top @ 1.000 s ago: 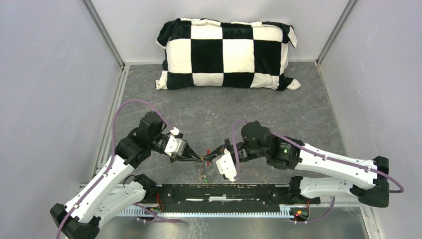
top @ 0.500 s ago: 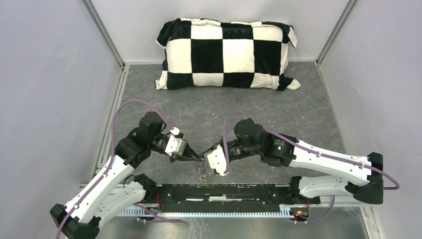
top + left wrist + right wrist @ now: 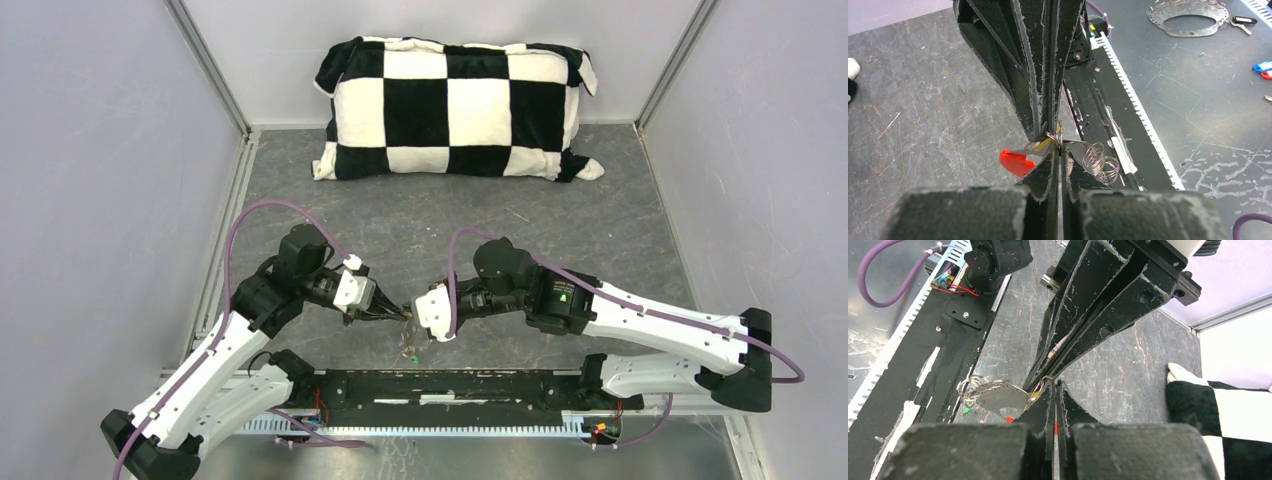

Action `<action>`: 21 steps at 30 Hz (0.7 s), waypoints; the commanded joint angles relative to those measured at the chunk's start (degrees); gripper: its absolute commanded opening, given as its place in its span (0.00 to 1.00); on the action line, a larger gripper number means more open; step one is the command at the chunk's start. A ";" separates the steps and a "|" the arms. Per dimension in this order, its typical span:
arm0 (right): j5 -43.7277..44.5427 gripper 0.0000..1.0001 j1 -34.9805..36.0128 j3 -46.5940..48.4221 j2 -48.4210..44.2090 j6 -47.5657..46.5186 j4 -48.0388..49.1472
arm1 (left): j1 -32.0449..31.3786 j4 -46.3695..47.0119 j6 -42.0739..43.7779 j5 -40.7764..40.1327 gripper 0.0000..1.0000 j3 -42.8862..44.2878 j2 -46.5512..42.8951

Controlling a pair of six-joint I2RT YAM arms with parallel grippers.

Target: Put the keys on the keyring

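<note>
My two grippers meet tip to tip well above the mat near the front edge. The left gripper [image 3: 402, 312] [image 3: 1059, 145] is shut on the thin silver keyring [image 3: 1054, 136], whose red tag [image 3: 1015, 162] hangs to one side. The right gripper [image 3: 413, 312] [image 3: 1055, 383] is shut at the same spot, and the yellow head of the brass key [image 3: 1034, 392] shows against its fingertip. A flat silver piece [image 3: 1000, 397] and a cluster of small rings [image 3: 970, 387] hang beside the tips. The green key [image 3: 967, 410] dangles under those rings. The actual pinch points are hidden by the fingers.
A black-and-white checkered pillow [image 3: 455, 108] lies at the back of the grey mat [image 3: 560, 220]. The black base rail [image 3: 450, 385] runs along the near edge directly under the grippers. Grey walls close in both sides.
The right wrist has swung left and slightly toward the back, turning about the meeting point. The left arm has held still, and both grippers have stayed shut.
</note>
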 commanded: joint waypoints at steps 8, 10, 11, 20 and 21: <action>-1.46 0.28 -2.24 0.09 -0.01 3.69 3.94 | -0.08 1.58 1.34 3.66 0.02 3.08 -0.12; -1.92 0.29 -2.23 0.67 0.51 4.91 4.48 | -0.11 2.82 -0.20 3.56 0.02 3.08 -0.06; -1.93 0.29 -2.23 1.09 0.75 5.48 4.39 | -0.17 3.45 -0.70 3.43 0.02 3.03 -0.09; -0.22 0.37 -3.95 6.71 2.01 10.16 -0.33 | -0.13 11.69 -8.59 0.43 0.02 2.30 -1.22; 0.04 0.38 -4.58 7.65 2.07 10.78 -1.47 | -0.08 13.02 -9.95 -0.20 0.02 2.04 -1.50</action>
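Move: The small keyring ring pinched in the left fingers lies about 1 cm left of the right hand point and 1 cm right of the left one, level with both. From the right hand, the yellow key is about 1 cm back, 1 cm left and 1 cm below. The red handle is roughly 4 cm below and 1 cm ahead, neither left nor right. The green key hangs some 5 cm back, 1 cm left and 6 cm down. The small ring stays pinched in the left fingers while the right fingers, shut at its edge to begin with, open to about a third and come clear. The right hand eases forward about 2 cm, away from the ring, tipping and turning a little clockwise; the left hand lifts the ring about 1.5 cm, mostly late on. ##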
